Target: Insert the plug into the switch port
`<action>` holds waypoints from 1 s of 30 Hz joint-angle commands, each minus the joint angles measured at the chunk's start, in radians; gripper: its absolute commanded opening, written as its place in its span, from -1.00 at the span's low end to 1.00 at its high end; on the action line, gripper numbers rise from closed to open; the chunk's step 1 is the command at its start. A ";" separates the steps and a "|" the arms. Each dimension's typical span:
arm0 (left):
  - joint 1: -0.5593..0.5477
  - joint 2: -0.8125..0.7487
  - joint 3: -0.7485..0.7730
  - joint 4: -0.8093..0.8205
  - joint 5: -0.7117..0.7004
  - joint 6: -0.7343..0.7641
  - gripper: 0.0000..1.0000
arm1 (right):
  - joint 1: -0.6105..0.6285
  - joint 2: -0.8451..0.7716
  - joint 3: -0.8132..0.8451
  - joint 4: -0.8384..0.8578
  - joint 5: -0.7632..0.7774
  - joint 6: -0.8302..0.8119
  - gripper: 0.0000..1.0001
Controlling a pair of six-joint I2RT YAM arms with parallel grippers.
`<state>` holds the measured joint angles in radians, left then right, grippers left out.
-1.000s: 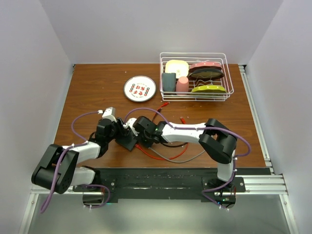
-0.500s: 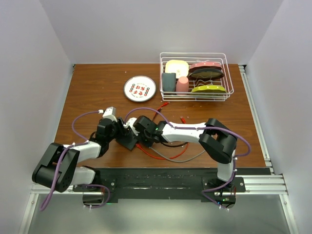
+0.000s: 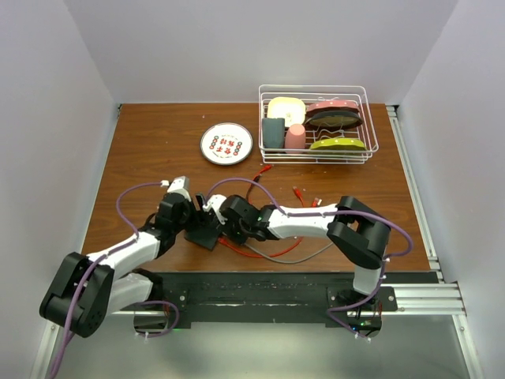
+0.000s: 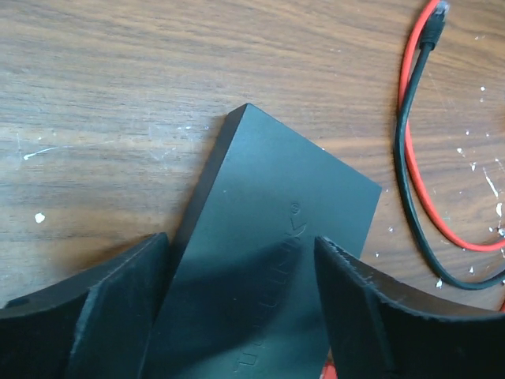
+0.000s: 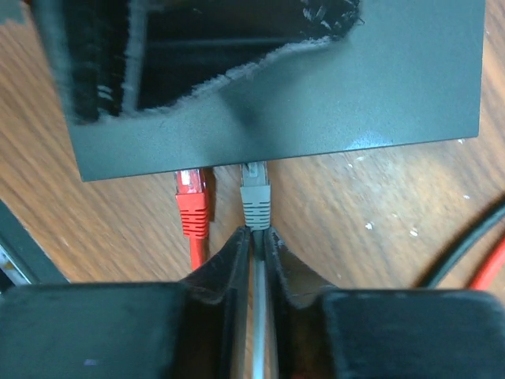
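The switch (image 3: 203,230), a flat dark-grey box, lies on the wooden table near its front edge. My left gripper (image 4: 241,245) is open, its two fingers spread wide over the switch (image 4: 276,229). A grey plug (image 5: 256,197) sits in a port on the switch's (image 5: 316,87) right edge, beside a red plug (image 5: 192,207) in the neighbouring port. My right gripper (image 5: 254,233) is shut on the grey cable just behind the grey plug. In the top view the right gripper (image 3: 226,229) is tight against the switch's right side and the left gripper (image 3: 189,224) is at its left.
Red and black cables (image 4: 414,158) curl on the table right of the switch, with loose red plugs (image 3: 267,168) farther back. A round white plate (image 3: 226,143) and a wire rack (image 3: 317,142) of dishes stand at the back.
The left arm's elbow has swung down toward the table's near edge, and both grippers have shifted slightly nearer with the switch. The right arm's elbow has moved a little right.
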<state>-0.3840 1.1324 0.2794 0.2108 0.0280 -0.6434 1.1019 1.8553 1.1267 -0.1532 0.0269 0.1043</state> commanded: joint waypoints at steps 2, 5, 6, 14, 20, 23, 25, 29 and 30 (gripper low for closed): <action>-0.027 0.036 0.069 -0.180 0.136 -0.036 0.63 | 0.015 -0.093 0.002 0.376 -0.012 0.057 -0.49; -0.015 0.026 0.084 -0.203 0.124 -0.032 0.67 | 0.016 -0.119 -0.021 0.353 0.033 0.070 -0.25; -0.010 0.020 0.090 -0.209 0.116 -0.030 0.70 | 0.016 -0.134 -0.031 0.343 0.045 0.072 -0.17; 0.000 -0.095 0.156 -0.336 0.053 -0.012 0.86 | 0.018 -0.252 -0.094 0.273 0.169 0.100 0.91; 0.000 -0.184 0.204 -0.402 0.050 0.008 1.00 | 0.010 -0.300 -0.087 0.190 0.287 0.113 0.97; 0.000 -0.258 0.210 -0.429 0.059 0.011 1.00 | -0.016 -0.289 -0.062 0.156 0.320 0.124 0.97; 0.000 -0.313 0.211 -0.436 0.072 0.013 1.00 | -0.037 -0.286 -0.054 0.124 0.324 0.147 0.97; 0.000 -0.365 0.228 -0.461 0.095 0.014 1.00 | -0.128 -0.259 -0.050 0.132 0.265 0.196 0.91; 0.000 -0.370 0.233 -0.465 0.102 0.016 1.00 | -0.138 -0.231 -0.042 0.129 0.262 0.207 0.89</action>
<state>-0.3771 0.8227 0.4381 -0.2218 0.0162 -0.6430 1.0966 1.5658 1.0718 0.0757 0.1493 0.2970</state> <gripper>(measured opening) 0.997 0.964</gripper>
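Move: My right fingers are still round the grey cable just behind its plug; the plug sits in the switch port about 2 cm to their left and 1 cm ahead. The switch's middle is roughly 4 cm left and 4 cm ahead, with the red plug some 3 cm left and 1 cm back. From my left hand the switch lies about 2 cm right, level fore-and-aft and 1 cm below; the loose black plug is some 12 cm ahead and 15 cm right. I open my right fingers wide, let go of the grey cable and lift away from the port, about 15 cm up and slightly forward, tipping the fingertips up towards the left by some 25 degrees. My left fingers, already loosened round the switch, spread fully; that hand draws back about 2 cm, then rises clear of the switch by some 7 cm. ##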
